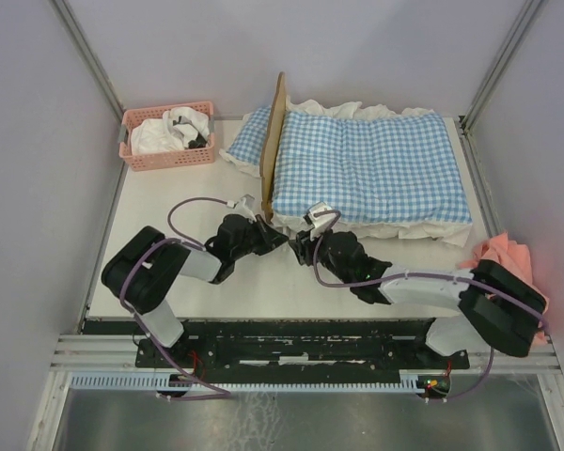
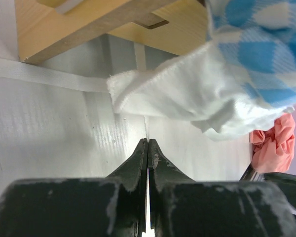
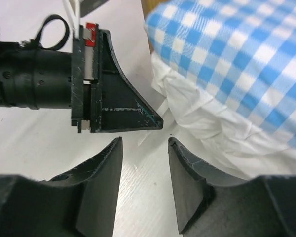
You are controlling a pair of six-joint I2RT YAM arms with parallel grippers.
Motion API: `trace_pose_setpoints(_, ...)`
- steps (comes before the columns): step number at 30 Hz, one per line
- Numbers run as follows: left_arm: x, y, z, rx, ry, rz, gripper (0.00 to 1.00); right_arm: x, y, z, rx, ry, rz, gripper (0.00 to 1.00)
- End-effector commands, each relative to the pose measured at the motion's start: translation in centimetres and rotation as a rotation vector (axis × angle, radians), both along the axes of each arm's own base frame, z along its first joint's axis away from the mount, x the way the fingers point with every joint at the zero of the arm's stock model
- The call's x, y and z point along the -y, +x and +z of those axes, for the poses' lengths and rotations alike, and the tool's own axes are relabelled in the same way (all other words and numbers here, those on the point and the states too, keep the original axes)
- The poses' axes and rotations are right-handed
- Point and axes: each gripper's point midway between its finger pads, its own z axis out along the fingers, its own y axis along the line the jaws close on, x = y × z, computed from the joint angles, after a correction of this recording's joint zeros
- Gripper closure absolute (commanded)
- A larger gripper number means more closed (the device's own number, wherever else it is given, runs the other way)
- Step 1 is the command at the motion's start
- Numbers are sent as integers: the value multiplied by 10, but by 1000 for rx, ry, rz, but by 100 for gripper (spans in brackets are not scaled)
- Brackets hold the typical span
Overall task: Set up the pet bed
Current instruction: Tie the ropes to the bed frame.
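Observation:
The pet bed (image 1: 275, 132) stands at the back middle of the table, its light-wood headboard upright on the left. A blue-white gingham quilt (image 1: 367, 164) with a white ruffle covers its base. My left gripper (image 1: 280, 236) lies low at the bed's near left corner, shut on a thin white strap (image 2: 148, 144). Just ahead of it are the wooden frame (image 2: 89, 24) and a ruffle corner (image 2: 187, 94). My right gripper (image 1: 299, 246) faces it tip to tip. It stands open over bare table (image 3: 144, 143), beside the ruffle (image 3: 207, 123).
A pink plastic basket (image 1: 166, 136) holding white cloth sits at the back left. A gingham pillow (image 1: 249, 141) leans behind the headboard. A crumpled pink cloth (image 1: 503, 254) lies at the table's right edge, near the right arm's base.

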Motion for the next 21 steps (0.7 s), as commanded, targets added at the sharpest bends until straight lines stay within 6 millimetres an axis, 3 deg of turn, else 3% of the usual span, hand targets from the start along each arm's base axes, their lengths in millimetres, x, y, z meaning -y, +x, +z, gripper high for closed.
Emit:
trace_pose_setpoints(1, 6, -8, 20, 79, -17, -52, 97, 23, -22, 6, -48, -318, 120, 47)
trace_pose_setpoints(6, 5, -12, 22, 89, -9, -56, 97, 30, -9, 57, 85, -517, 184, 30)
trace_pose_setpoints(9, 3, -13, 19, 85, 1, -42, 97, 28, 9, 73, 163, -629, 187, 26)
trace_pose_setpoints(11, 2, -13, 17, 82, 8, -31, 97, 20, 22, 78, 199, -685, 211, 26)
trace_pose_setpoints(18, 2, -7, 7, 66, 38, -22, 97, -3, 65, 62, 258, -862, 240, 26)
trace_pose_setpoints(21, 1, -9, 5, 63, 42, -23, 97, -3, 82, 58, 289, -912, 196, 26)
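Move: The sheet's near-left corner, its white ruffle hanging by the headboard, lies about 10 cm ahead of the right hand, 5 cm to its left and some 4 cm lower. The white rope, pinched in the left fingertips, is about 4 cm ahead, 3 cm left and 7 cm below the right hand; the headboard's near foot stands 9 cm ahead, 7 cm left and 6 cm below it. From the left hand, the sheet corner is about 6 cm ahead, 2 cm left and 3 cm above. The left fingers keep their pinch on the white rope, that hand nearly still, while the empty right hand climbs about 8 cm, then swings forward and back down over the ruffled edge of the sheet, ending some 5 cm farther out and 4 cm higher. On the way it rolls nearly 50 degrees, left side sinking and fingertips dipping, and its part-open fingers spread wider. ##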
